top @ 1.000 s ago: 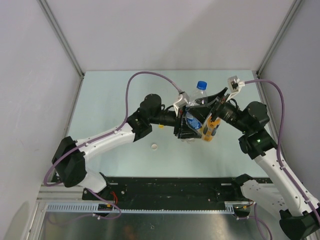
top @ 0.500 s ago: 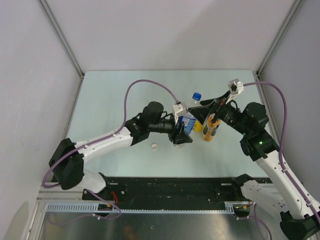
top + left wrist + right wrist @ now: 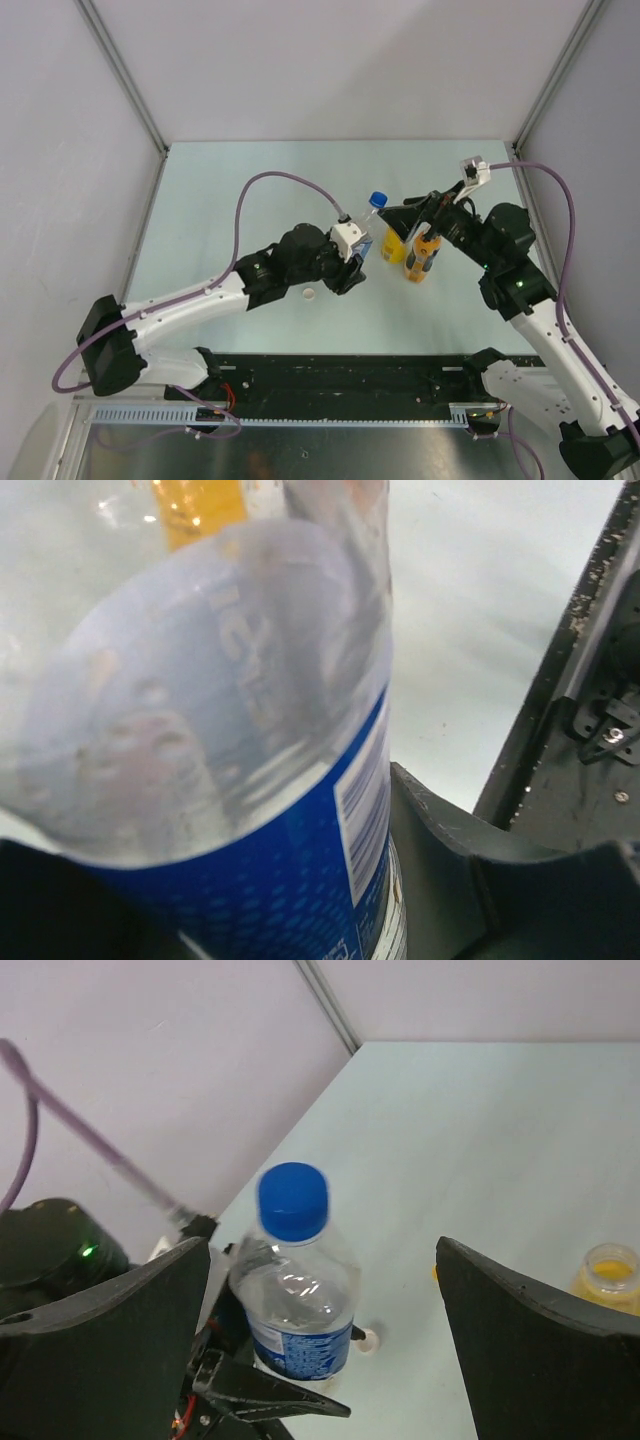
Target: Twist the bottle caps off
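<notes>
My left gripper (image 3: pixel 354 258) is shut on the clear water bottle (image 3: pixel 364 238), clamping its blue label (image 3: pixel 250 880), with one finger (image 3: pixel 445 845) pressed against its side. The bottle tilts, and its blue cap (image 3: pixel 377 200) is screwed on. In the right wrist view the same blue cap (image 3: pixel 293 1200) stands between my wide-open right fingers (image 3: pixel 110 1340), with clear gaps on both sides. My right gripper (image 3: pixel 418 214) hovers just right of the cap. The yellow juice bottle (image 3: pixel 392 246) shows an open mouth (image 3: pixel 610 1268). The dark-labelled orange bottle (image 3: pixel 421 257) stands under the right gripper.
A loose white cap (image 3: pixel 309 294) lies on the pale green table (image 3: pixel 220 200), near the left arm; it also shows beside the bottle's base as a white cap (image 3: pixel 371 1339). Grey walls enclose the table on three sides. The black base rail (image 3: pixel 340 375) runs along the near edge.
The left arm has drawn the water bottle down and to the left, away from the two juice bottles. The right gripper has stayed near them and opened slightly wider.
</notes>
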Action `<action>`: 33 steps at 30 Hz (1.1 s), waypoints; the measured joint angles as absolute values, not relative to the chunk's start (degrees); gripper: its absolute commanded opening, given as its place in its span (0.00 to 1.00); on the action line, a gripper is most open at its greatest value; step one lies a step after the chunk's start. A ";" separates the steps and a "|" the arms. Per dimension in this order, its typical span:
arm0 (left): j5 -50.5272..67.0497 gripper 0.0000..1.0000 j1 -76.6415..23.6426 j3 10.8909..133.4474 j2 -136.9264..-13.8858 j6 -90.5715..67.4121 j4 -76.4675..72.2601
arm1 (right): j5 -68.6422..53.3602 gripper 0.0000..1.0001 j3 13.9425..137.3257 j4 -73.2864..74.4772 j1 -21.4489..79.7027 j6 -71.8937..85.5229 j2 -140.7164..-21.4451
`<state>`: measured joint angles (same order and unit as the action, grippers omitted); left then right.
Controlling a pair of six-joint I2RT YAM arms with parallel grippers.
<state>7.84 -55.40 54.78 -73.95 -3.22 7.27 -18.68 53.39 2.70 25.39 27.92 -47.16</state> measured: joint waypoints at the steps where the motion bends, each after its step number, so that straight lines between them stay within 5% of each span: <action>1: 6.17 0.44 -56.18 54.78 -73.43 -2.74 7.35 | -18.72 0.99 53.39 2.66 25.39 28.23 -47.51; 17: -26.72 0.41 -63.24 57.04 -76.23 0.01 17.26 | -19.75 0.94 53.39 -2.07 27.20 31.57 -51.72; 33: -37.39 0.34 -67.31 59.70 -79.68 0.12 20.97 | -17.23 0.52 53.39 -2.55 28.05 33.06 -57.52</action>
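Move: The blue cap of the bottle in the left gripper stands about 14 cm above that hand, 4 cm ahead and 7 cm to its right. From the right hand it is some 3 cm ahead, 3 cm left and about 1 cm higher. The open yellow bottle stands some 27 cm below the right hand, 3 cm to its left and level ahead; the orange bottle is equally low, 3 cm back and 2 cm right. Keep the left grip on the blue-capped bottle and swing that gripper about 6 cm left and 3 cm forward, sinking slightly, while you turn it counter-clockwise and tip the bottle's top right and back, some 40 degrees in all. Ease the right gripper left, then forward and down about 3 cm each, and partly close its fingers around the cap, still short of a grip. ##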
